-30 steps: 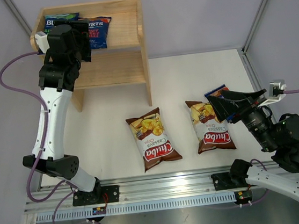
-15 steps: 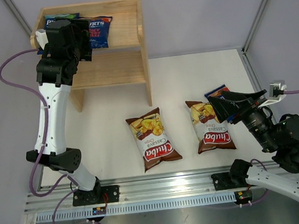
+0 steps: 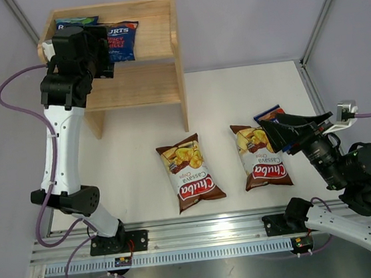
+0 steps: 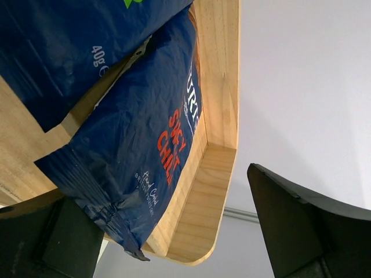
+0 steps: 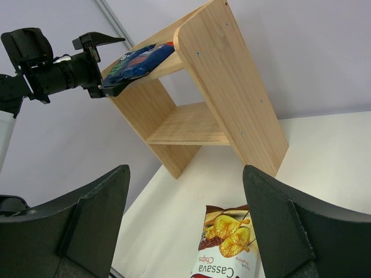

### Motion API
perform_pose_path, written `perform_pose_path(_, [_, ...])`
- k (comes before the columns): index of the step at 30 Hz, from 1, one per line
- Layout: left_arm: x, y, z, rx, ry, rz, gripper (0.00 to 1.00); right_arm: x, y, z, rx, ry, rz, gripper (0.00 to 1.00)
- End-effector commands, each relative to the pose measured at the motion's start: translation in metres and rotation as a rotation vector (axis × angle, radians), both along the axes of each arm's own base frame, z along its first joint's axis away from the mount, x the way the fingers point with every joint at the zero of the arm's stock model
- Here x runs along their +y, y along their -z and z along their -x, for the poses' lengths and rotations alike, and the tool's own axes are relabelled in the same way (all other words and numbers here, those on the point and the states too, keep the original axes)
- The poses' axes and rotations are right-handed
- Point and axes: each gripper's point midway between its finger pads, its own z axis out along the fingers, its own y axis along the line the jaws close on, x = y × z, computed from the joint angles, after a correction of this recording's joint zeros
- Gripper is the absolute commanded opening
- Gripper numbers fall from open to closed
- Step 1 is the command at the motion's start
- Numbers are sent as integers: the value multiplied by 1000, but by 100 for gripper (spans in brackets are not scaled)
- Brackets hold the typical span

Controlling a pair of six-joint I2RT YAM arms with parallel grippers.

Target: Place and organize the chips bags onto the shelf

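Note:
The wooden shelf (image 3: 145, 83) stands at the back left. On its top tier lie two blue chips bags: one with green text (image 3: 77, 21) and one with a red label (image 3: 122, 37). My left gripper (image 3: 105, 51) hovers at the front of that tier, open. The red-label bag (image 4: 139, 150) has one end overhanging the rim between the wide jaws, ungripped. Two brown-and-cream Chuba bags (image 3: 189, 173) (image 3: 263, 157) lie flat on the table. My right gripper (image 3: 285, 131) is open above the right one. It partly hides a third blue bag (image 3: 268, 113).
The lower tier (image 5: 191, 124) of the shelf holds nothing. A metal rail (image 3: 203, 234) with both arm bases runs along the near edge. Purple walls close in the back and sides. The left arm's cable (image 3: 16, 91) loops beside the shelf.
The left arm has barely moved at the shelf top. The bags have not moved. The right arm has barely moved.

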Motion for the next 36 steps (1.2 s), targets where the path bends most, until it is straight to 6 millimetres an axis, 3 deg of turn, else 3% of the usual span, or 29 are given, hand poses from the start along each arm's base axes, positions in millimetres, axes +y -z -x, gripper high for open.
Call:
perform_pose_path(1, [4,31,20,132,21,-24,99,-7,-10,3,-18,11,-40,86])
perform_pose_path(9, [8,40,24,141,16,-5,99,-5,-9,4,-16,0,-47,86])
perform_pose_path(18, [5,25,21,93,31,15,99,-14,-9,8,-25,10,-55,85])
perform_pose_path(31, [0,57,3,156,18,23,96,-18,-1,8,-14,25,-47,84])
perform_pose_path(36, [0,61,-8,164,-2,28,95,-21,2,7,-12,40,-40,84])
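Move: The spicy chilli Burts bag lies on the shelf's top board just in front of the open left hand, its middle about 8 cm ahead, 5 cm to the right and 3 cm lower. The sea salt Burts bag is beside it, roughly 6 cm ahead and 10 cm left of the hand; the shelf's right side panel stands some 23 cm right and 6 cm ahead. From the right hand, the chilli bag is about 35 cm ahead and 45 cm left, nearly level. To the spicy chilli bag's front end the left hand brings its upper finger down, sinking about 6 cm, most of it in one quick drop just in front of the shelf, while the wrist tips some 10 degrees downward. The fingers stay wide open, the lower one passing below the top board's front edge, and the upper one comes to press down on the bag. ##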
